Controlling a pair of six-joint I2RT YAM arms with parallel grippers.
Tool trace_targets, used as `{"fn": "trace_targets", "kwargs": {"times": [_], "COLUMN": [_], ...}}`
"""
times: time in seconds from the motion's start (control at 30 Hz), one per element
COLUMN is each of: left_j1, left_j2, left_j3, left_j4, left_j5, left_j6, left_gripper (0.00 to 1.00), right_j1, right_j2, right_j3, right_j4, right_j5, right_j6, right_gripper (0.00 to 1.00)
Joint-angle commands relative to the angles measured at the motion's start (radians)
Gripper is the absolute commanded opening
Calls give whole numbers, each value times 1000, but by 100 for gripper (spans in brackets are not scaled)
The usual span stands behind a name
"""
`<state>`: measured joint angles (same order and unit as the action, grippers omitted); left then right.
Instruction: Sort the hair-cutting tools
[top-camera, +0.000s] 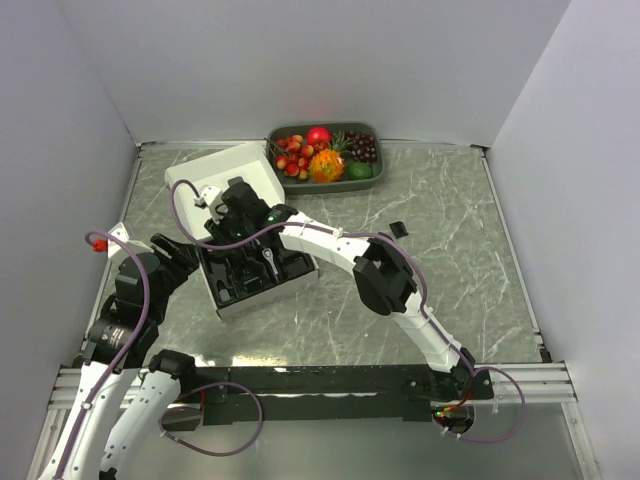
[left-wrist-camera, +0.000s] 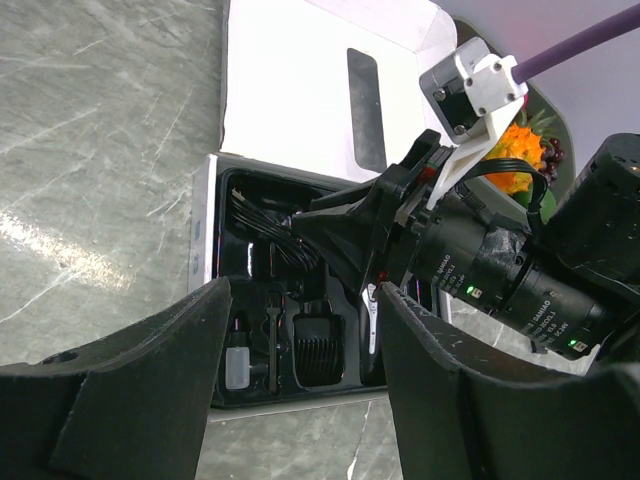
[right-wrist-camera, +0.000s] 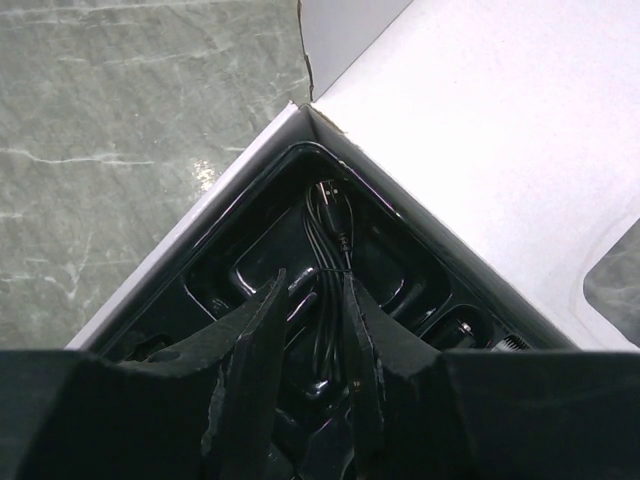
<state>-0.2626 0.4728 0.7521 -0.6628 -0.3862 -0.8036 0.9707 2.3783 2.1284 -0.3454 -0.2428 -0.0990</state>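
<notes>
A white box (top-camera: 222, 168) lies open with a black moulded insert (top-camera: 258, 272) holding the hair-cutting tools. In the left wrist view a ribbed comb guard (left-wrist-camera: 318, 346), a slim black-and-silver clipper (left-wrist-camera: 371, 318), a thin brush (left-wrist-camera: 274, 338) and a small clear bottle (left-wrist-camera: 236, 364) sit in their slots. My right gripper (right-wrist-camera: 312, 280) (top-camera: 236, 212) reaches down into the insert's far end. Its fingers stand slightly apart on either side of a bundled black cable (right-wrist-camera: 334, 250), which lies in its recess. My left gripper (left-wrist-camera: 302, 300) (top-camera: 188, 258) hovers open and empty at the insert's near left side.
A grey tray of colourful fruit (top-camera: 325, 152) stands at the back, just to the right of the box lid. A small black piece (top-camera: 399, 229) lies on the marble table (top-camera: 470, 250) to the right of the right arm. White walls close in the table on three sides.
</notes>
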Motion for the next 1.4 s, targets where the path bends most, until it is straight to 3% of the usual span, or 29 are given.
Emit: {"fn": "trace_targets", "kwargs": {"times": [0.0,0.2,0.37,0.6,0.87,1.37], "left_j1": [-1,-1,-1,-3,-1,-1], "left_j2": [-3,0,15,62,142,228], "left_j3": [13,16,18,-34,-88,-91], "left_j4": [20,26,25,72,164,227], "left_j5": [3,9,3,-9,-57,-74], "left_j6": [23,24,21,-40,-144,-149], "left_gripper": [66,66,66,66,67,67], "right_j1": [-1,-1,-27,-151,-294,-316], "right_j2": [7,-132,-322,-482,-374,-45], "right_j3": [31,-106,-281,-464,-337,51], "right_j4": [3,75,98,100,72,106], "right_j5": [28,54,190,346,339,248], "right_j6": [-15,5,42,181,231,223], "right_gripper": [37,41,44,55,61,68]}}
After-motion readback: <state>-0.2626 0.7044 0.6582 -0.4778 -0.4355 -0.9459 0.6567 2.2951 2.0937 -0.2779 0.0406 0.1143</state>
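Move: The open box lid has its middle about 11 cm ahead of the right hand and 4 cm to its right, some 4 cm lower. The cable lies right under that hand's fingers, 4 cm down. The open box is centred 5 cm back and 9 cm right, and the fruit tray roughly 19 cm ahead and 25 cm right. From the left hand, the lid is about 20 cm ahead, 10 cm right and 15 cm down. The cable stays in its compartment as the right hand leaves it, rising and swinging right over the box, then running forward to the gap between the lid's right edge and the fruit tray, about 18 cm forward in all; it edges back left 5 cm at the end. It turns some 40 degrees clockwise, fingers opening wider. The left hand, still open, later sinks and reaches forward about 5 cm each. ##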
